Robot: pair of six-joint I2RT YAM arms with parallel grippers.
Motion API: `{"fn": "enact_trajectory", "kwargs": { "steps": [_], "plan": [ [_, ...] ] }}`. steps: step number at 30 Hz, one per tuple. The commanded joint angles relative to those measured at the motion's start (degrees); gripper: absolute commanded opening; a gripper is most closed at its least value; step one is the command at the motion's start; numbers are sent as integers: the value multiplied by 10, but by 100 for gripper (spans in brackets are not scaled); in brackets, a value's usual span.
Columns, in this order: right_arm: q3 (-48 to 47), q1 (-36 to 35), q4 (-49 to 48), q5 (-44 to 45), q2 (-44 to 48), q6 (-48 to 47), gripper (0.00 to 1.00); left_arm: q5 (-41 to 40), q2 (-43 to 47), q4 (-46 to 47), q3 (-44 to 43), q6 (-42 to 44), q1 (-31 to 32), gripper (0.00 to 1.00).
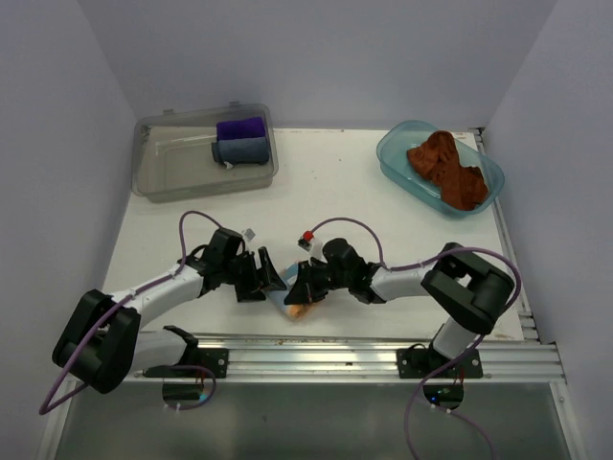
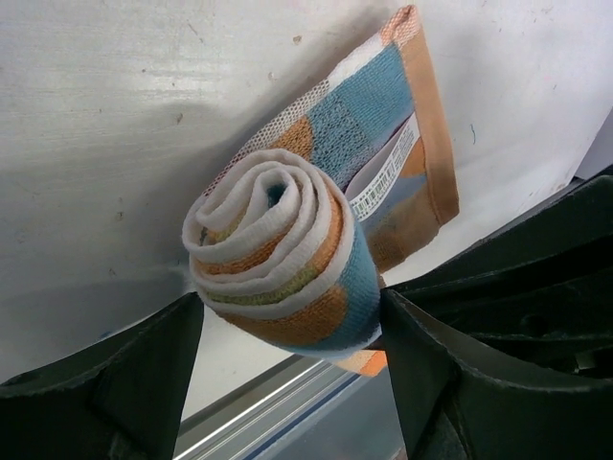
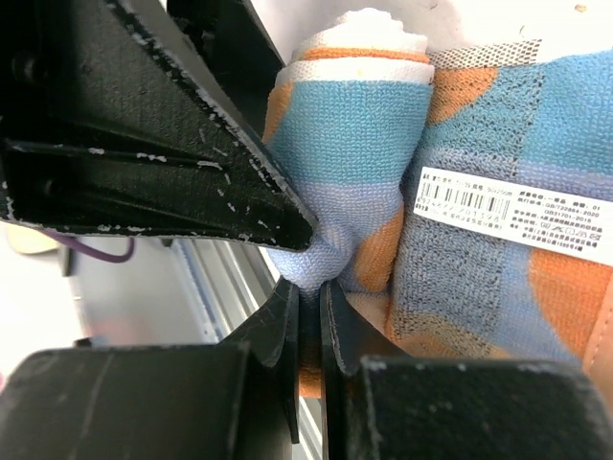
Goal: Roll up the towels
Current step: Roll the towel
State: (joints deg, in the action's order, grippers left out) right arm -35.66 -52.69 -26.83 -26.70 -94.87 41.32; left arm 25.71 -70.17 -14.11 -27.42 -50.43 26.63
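Observation:
The patterned towel [image 1: 299, 309], pale blue, orange and white, lies at the table's near edge between both arms. One end is wound into a tight roll [image 2: 278, 259]; the rest lies flat with its white label [image 3: 517, 216] facing up. My left gripper [image 2: 287, 302] holds its jaws wide, one finger at each side of the roll. The right gripper [image 3: 311, 287] is shut, pinching a fold of the same towel beside the roll [image 3: 354, 125]. Both grippers [image 1: 273, 278] [image 1: 299, 285] meet over the towel. The rust-brown towel [image 1: 447, 168] lies crumpled in a blue tub [image 1: 397, 158] at the back right.
A clear bin [image 1: 163, 168] at the back left holds a purple cloth [image 1: 239, 127] and a grey-blue cloth [image 1: 241, 150], both rolled. An aluminium rail [image 1: 364, 350] runs along the near table edge just below the towel. White walls close in both sides.

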Motion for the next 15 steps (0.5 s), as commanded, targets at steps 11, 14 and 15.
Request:
{"fn": "enact_trajectory", "kwargs": {
  "steps": [11,14,15],
  "plan": [
    [20,29,-181,-110,-95,97,0,-4,-31,83,5,-33,-2,54],
    [8,28,-133,-89,-80,68,0,-3,-38,80,2,-33,-2,41],
    [2,29,-75,-79,-70,55,0,-4,-39,74,2,-33,-2,40]
  ]
}}
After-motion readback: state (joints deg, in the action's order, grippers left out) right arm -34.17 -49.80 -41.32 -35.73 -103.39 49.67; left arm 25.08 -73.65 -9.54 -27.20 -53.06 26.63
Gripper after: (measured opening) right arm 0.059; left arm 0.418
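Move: The rolled towel runs between the left gripper's spread fingers, its middle about 3 cm to the right, 2 cm back and 1 cm below. The towel's loose end lies some 5 cm to the right and 3 cm ahead of that hand, 3 cm lower; the metal rail is roughly 12 cm straight back and 5 cm lower. The right gripper already pinches the roll, whose middle is about 1 cm ahead and 1 cm left, level with it. Close the left fingers from wide to about half open around the roll's forward end, squeezing it from both sides while the hand eases about 1 cm forward and slightly down. With the right gripper, keep the pinch farther back on the roll, shift it about 1 cm left and down, and roll the wrist some 10 degrees while its fingers tip a little nearer level. ##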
